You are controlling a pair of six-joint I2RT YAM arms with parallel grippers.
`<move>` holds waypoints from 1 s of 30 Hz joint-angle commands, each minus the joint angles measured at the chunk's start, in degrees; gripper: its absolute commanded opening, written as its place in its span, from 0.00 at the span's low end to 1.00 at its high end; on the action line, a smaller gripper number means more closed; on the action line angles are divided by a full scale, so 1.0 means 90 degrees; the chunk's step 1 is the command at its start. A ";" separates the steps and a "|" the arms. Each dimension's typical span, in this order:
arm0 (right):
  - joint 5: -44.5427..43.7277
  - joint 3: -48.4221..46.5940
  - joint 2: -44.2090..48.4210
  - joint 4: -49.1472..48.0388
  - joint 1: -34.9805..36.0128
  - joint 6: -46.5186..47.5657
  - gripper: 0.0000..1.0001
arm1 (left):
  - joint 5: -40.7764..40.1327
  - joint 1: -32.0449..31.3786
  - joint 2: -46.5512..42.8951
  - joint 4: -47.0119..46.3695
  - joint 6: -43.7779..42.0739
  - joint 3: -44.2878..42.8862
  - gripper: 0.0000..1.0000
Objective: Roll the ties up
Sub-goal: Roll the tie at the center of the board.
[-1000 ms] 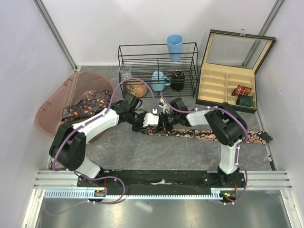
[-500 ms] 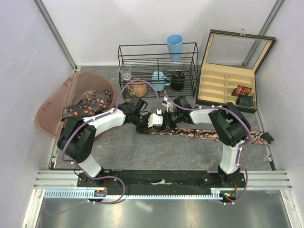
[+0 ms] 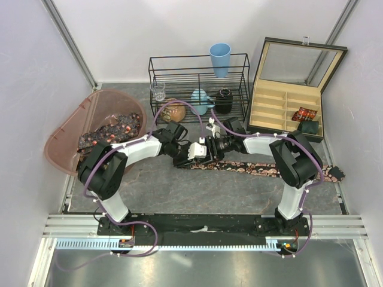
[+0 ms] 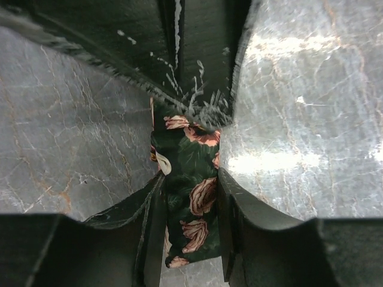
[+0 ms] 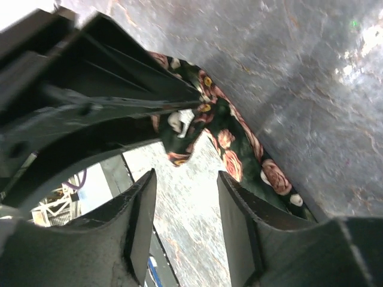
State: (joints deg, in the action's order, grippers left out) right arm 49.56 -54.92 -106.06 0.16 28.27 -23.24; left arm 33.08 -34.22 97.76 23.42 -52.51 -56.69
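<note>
A long dark tie with a rose pattern lies across the table, its left end coiled between the two grippers. My left gripper is shut on that coiled end, with fabric filling the gap between its fingers. My right gripper faces it from the right and stands open, only bare table between its fingers. The tie runs past just beyond the right fingertips. More ties lie heaped in the pink tub. Two rolled ties sit in the wooden box.
A black wire rack stands behind the grippers with a blue cup on top. A glass, a round brownish object, a teal pot and a dark jar sit by it. The open lidded box is at the back right.
My right gripper has opened and let go of the tie's coiled end. Both grippers have shifted slightly right. The left gripper keeps its hold.
</note>
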 commanded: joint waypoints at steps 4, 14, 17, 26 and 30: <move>0.0128 -0.0217 -0.0216 -0.0750 -0.0036 -0.0561 0.54 | 0.0064 -0.0065 0.0144 -0.0171 0.0073 -0.0401 0.43; -0.0057 -0.0080 -0.0589 -0.1707 -0.0036 -0.1333 0.31 | 0.0074 -0.0153 0.0310 -0.0063 -0.0025 -0.0606 0.43; -0.0203 -0.0041 -0.0540 -0.1572 -0.0046 -0.1129 0.13 | -0.0052 -0.0134 0.0281 -0.0014 0.0092 -0.0587 0.49; -0.0643 -0.0119 -0.0598 -0.0536 -0.0046 -0.0211 0.00 | -0.0140 0.0403 -0.0324 0.0044 -0.0063 -0.0001 0.68; -0.0790 -0.0187 -0.0686 -0.0214 -0.0046 0.0053 0.00 | -0.0141 0.0433 -0.0286 0.0035 -0.0181 0.0127 0.67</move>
State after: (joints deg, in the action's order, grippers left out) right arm 44.62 -55.22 -111.09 -5.13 27.94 -27.07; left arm 31.51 -30.17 96.90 23.90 -52.34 -56.42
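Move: The folded end of the tie sits between the left fingers, its middle about 1 cm below them. From the right hand, this folded end lies about 1 cm ahead, 3 cm left and 3 cm down. The middle of the flat run of the tie is some 23 cm to the right hand's right, 3 cm back and 5 cm down. The orange pot stands roughly 17 cm ahead of the left hand and 6 cm to its left. The right fingers shut on the folded end of the tie and pinch it as that hand works about 2 cm forward and, after a slight lift, sinks to end roughly 3 cm lower. The left hand, straddling the fold, first edges 1–2 cm to the right and forward, then spreads its fingers wider and backs off about 4 cm to the left, clear of the fold. ##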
